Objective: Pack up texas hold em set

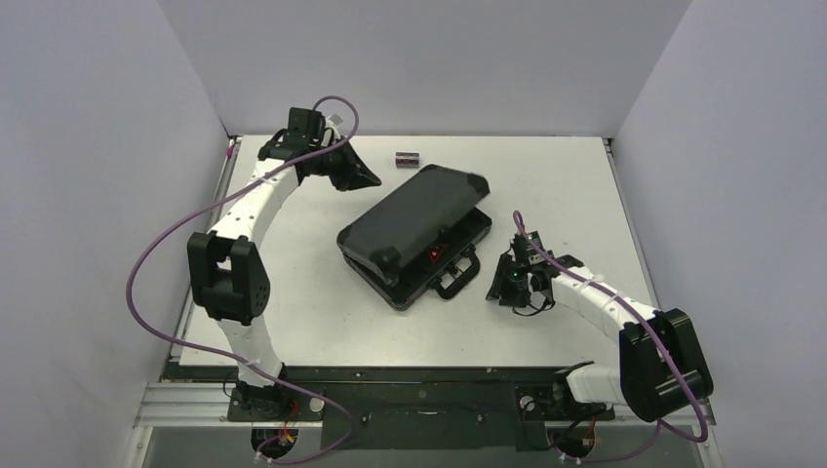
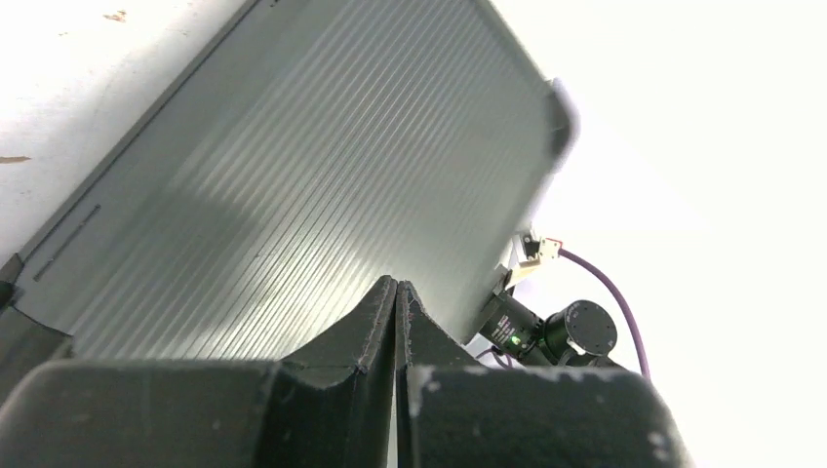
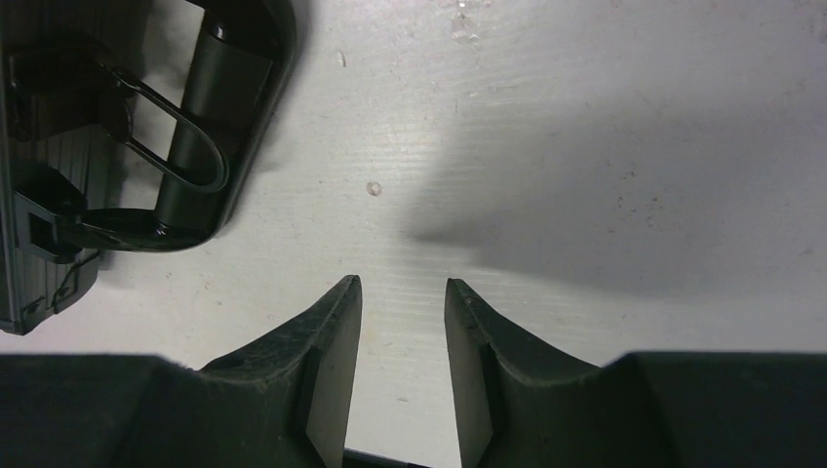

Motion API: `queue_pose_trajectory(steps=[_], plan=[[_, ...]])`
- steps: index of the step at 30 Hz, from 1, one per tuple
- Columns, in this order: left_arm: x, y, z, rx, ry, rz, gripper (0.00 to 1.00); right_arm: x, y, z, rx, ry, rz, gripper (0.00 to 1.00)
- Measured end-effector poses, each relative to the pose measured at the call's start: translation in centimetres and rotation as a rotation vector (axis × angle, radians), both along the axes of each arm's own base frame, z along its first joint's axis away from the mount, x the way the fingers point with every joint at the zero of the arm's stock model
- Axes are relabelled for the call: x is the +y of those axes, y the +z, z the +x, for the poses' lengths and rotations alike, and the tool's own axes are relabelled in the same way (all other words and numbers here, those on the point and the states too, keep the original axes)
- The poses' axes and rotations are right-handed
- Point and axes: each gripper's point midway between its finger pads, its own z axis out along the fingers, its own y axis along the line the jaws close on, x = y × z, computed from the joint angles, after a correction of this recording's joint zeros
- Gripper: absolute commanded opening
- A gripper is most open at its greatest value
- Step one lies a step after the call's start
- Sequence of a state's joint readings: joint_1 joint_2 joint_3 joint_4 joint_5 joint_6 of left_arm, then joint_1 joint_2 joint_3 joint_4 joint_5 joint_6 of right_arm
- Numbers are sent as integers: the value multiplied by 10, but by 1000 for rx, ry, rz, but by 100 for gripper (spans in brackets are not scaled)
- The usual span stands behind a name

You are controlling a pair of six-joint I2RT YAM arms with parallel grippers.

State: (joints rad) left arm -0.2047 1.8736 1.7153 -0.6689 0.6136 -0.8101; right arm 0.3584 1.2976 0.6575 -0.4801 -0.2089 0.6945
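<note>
The black briefcase [image 1: 414,234] of the texas hold em set lies slanted in the middle of the table, its ribbed lid [image 2: 293,166] lowered but still ajar. A red token [image 1: 436,253] shows in the gap near the handle [image 3: 210,117]. A small dark chip stack [image 1: 407,158] lies on the table behind the case. My left gripper [image 1: 372,179] is shut with nothing in it, at the lid's far left edge; its tips [image 2: 396,285] point along the lid. My right gripper [image 1: 501,287] is open over bare table, just right of the handle, holding nothing [image 3: 402,283].
White walls close in the table on the left, back and right. The right arm's wrist [image 2: 556,331] shows beyond the lid in the left wrist view. The left arm [image 1: 249,200] arches along the table's left side.
</note>
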Motion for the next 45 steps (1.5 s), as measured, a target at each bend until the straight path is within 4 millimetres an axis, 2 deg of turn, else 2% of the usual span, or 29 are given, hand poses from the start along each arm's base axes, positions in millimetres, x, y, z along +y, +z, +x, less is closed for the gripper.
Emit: queue_pose_trajectory(steps=[4, 14, 21, 26, 30, 34, 40, 45], plan=[[-8, 9, -10, -25, -21, 4, 0, -2, -3, -4, 14, 1, -6, 31], [-20, 14, -45, -93, -91, 69, 0, -3, -5, -6, 19, -2, -8, 28], [-51, 27, -72, -215, -225, 117, 0, -1, -3, -3, 9, 2, 6, 23], [-73, 28, -91, -269, -314, 143, 0, 6, -1, 3, -14, -3, 43, 19], [-87, 19, -105, -283, -367, 163, 0, 14, -2, 6, -31, -14, 103, 17], [-95, 0, -118, -269, -401, 193, 0, 21, -1, 10, -46, -28, 162, 17], [-99, -24, -131, -245, -432, 231, 0, 35, -4, 22, -58, -34, 252, 9], [-95, -41, -135, -223, -438, 254, 0, 42, -18, 24, -20, -40, 289, 3]])
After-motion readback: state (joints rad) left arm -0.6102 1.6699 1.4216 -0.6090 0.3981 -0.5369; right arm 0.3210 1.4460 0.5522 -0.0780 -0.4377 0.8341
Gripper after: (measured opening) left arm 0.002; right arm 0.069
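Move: The falling lid of the case has its middle about 7 cm back, 10 cm right and 13 cm below the left hand. The card pack stands some 19 cm ahead of that hand, 7 cm right and 20 cm lower. From the right hand, the case handle is roughly 6 cm ahead and 6 cm left, slightly lower; the lid's middle is about 14 cm ahead, 15 cm left and 5 cm higher. Left hand, shut, sweeps back and right about 16 cm over the lid, then sinks; right closes, nearing the handle. ##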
